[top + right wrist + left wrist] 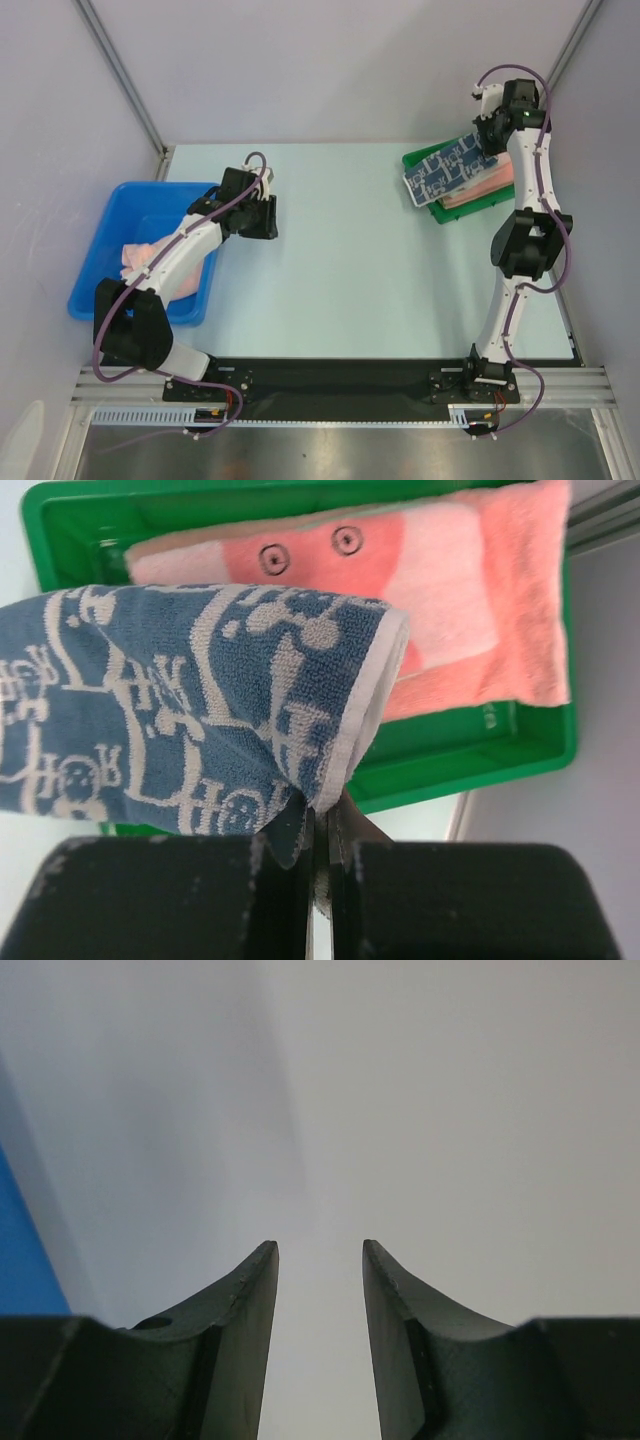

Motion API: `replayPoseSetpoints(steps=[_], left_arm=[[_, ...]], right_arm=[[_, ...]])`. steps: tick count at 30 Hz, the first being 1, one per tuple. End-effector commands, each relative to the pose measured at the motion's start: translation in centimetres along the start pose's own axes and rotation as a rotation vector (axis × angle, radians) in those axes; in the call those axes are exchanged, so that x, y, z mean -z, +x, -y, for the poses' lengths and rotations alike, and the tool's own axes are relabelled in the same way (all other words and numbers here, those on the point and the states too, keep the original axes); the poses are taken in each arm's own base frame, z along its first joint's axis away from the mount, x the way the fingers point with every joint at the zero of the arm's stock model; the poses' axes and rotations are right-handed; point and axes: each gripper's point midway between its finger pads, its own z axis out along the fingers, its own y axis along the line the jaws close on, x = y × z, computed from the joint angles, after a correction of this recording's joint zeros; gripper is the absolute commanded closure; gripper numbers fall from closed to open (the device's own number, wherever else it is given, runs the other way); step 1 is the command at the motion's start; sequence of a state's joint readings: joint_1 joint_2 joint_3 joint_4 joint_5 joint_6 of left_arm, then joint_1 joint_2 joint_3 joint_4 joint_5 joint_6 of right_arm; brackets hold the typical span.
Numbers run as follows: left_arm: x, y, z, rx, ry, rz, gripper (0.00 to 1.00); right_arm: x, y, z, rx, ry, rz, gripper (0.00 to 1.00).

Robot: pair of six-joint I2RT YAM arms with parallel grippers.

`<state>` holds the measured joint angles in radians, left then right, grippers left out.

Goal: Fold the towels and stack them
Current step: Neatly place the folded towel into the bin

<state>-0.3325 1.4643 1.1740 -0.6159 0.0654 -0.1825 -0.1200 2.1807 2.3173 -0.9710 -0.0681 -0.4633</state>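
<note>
My right gripper [487, 138] is shut on the corner of a folded dark blue white-patterned towel [446, 170] and holds it above the green tray [418, 158]. In the right wrist view the blue towel [190, 710] hangs from the gripper [325, 815] over folded salmon-pink towels [440, 610] lying in the tray [470, 755]. A crumpled pink towel [142, 255] lies in the blue bin [130, 210]. My left gripper [268, 215] is open and empty over bare table; in its wrist view [320, 1252] only the table shows between the fingers.
The blue bin stands at the table's left, its edge showing in the left wrist view [25, 1260]. The green tray stands at the far right near the wall. Grey walls close the back and sides.
</note>
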Motion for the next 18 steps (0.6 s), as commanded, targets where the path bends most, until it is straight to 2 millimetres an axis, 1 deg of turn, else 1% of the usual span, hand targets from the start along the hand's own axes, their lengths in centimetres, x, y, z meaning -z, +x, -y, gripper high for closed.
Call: replayPoseSetpoints(steps=[1, 4, 7, 8, 9, 10, 11, 12, 13, 14, 15, 16, 17, 18], left_arm=[[1.1, -2.0, 1.7, -0.015, 0.095, 0.050, 0.55], [1.5, -2.1, 1.9, -0.015, 0.102, 0.056, 0.55], [1.5, -1.9, 1.8, -0.018, 0.103, 0.059, 0.54], [1.4, -1.8, 1.9, -0.018, 0.109, 0.057, 0.54], [1.4, -1.7, 2.0, -0.019, 0.117, 0.054, 0.54], [1.3, -1.8, 2.2, -0.018, 0.127, 0.054, 0.54], [1.2, -1.7, 2.3, -0.016, 0.132, 0.049, 0.54], [1.1, -1.6, 2.3, -0.015, 0.135, 0.044, 0.54], [0.9, -1.5, 2.3, -0.012, 0.136, 0.040, 0.54], [0.9, -1.5, 2.3, -0.014, 0.136, 0.036, 0.54], [0.8, -1.4, 2.3, -0.013, 0.134, 0.034, 0.54], [0.8, -1.5, 2.3, -0.014, 0.133, 0.037, 0.54], [0.7, -1.4, 2.1, -0.014, 0.124, 0.036, 0.54], [0.7, -1.3, 2.0, -0.010, 0.117, 0.030, 0.54]], right_arm=[[0.5, -3.4, 3.7, 0.065, 0.091, 0.135, 1.00], [-0.8, -3.3, 5.4, 0.094, 0.149, 0.118, 1.00], [-1.5, -3.2, 6.8, 0.086, 0.165, 0.136, 1.00], [-1.9, -4.1, 7.6, 0.081, 0.192, 0.182, 1.00], [-2.5, -4.1, 8.1, 0.075, 0.204, 0.194, 1.00], [-3.2, -4.3, 7.9, 0.091, 0.181, 0.217, 0.94], [-5.0, -4.3, 8.2, 0.088, 0.191, 0.238, 0.88], [-5.9, -4.4, 8.7, 0.070, 0.216, 0.249, 0.81], [-6.8, -4.6, 8.9, 0.059, 0.215, 0.268, 0.57], [-7.9, -4.6, 8.5, 0.072, 0.183, 0.274, 0.60], [-8.5, -4.6, 8.3, 0.073, 0.172, 0.279, 0.57], [-8.7, -5.1, 9.0, 0.061, 0.210, 0.303, 0.48], [-8.7, -5.4, 9.2, 0.022, 0.235, 0.310, 0.32], [-8.6, -5.2, 9.9, 0.000, 0.278, 0.300, 0.11]])
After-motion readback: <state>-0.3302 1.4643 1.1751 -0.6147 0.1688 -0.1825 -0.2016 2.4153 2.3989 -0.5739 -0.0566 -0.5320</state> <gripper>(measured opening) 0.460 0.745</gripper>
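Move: The green bin's middle lies about 8 cm ahead of the right hand, 2 cm to its left and some 15 cm below, with the stack of pink towels inside about 9 cm ahead, 1 cm left and 14 cm down. The blue towel, still pinched by its right end, stretches left over the bin, its middle about 9 cm left, level fore and aft, 6 cm lower. From the left hand the bin is roughly 25 cm ahead, 48 cm right and 9 cm lower. The blue towel, still pinched by its right end, is drawn across the bin as the right hand sweeps about 9 cm forward and 7 cm to the right, sinking some 4 cm towards the end. The fingertips tip up about 15 degrees; late in the sweep the fingers spread from shut to about three-quarters open and let the towel go while the hand is still travelling. ##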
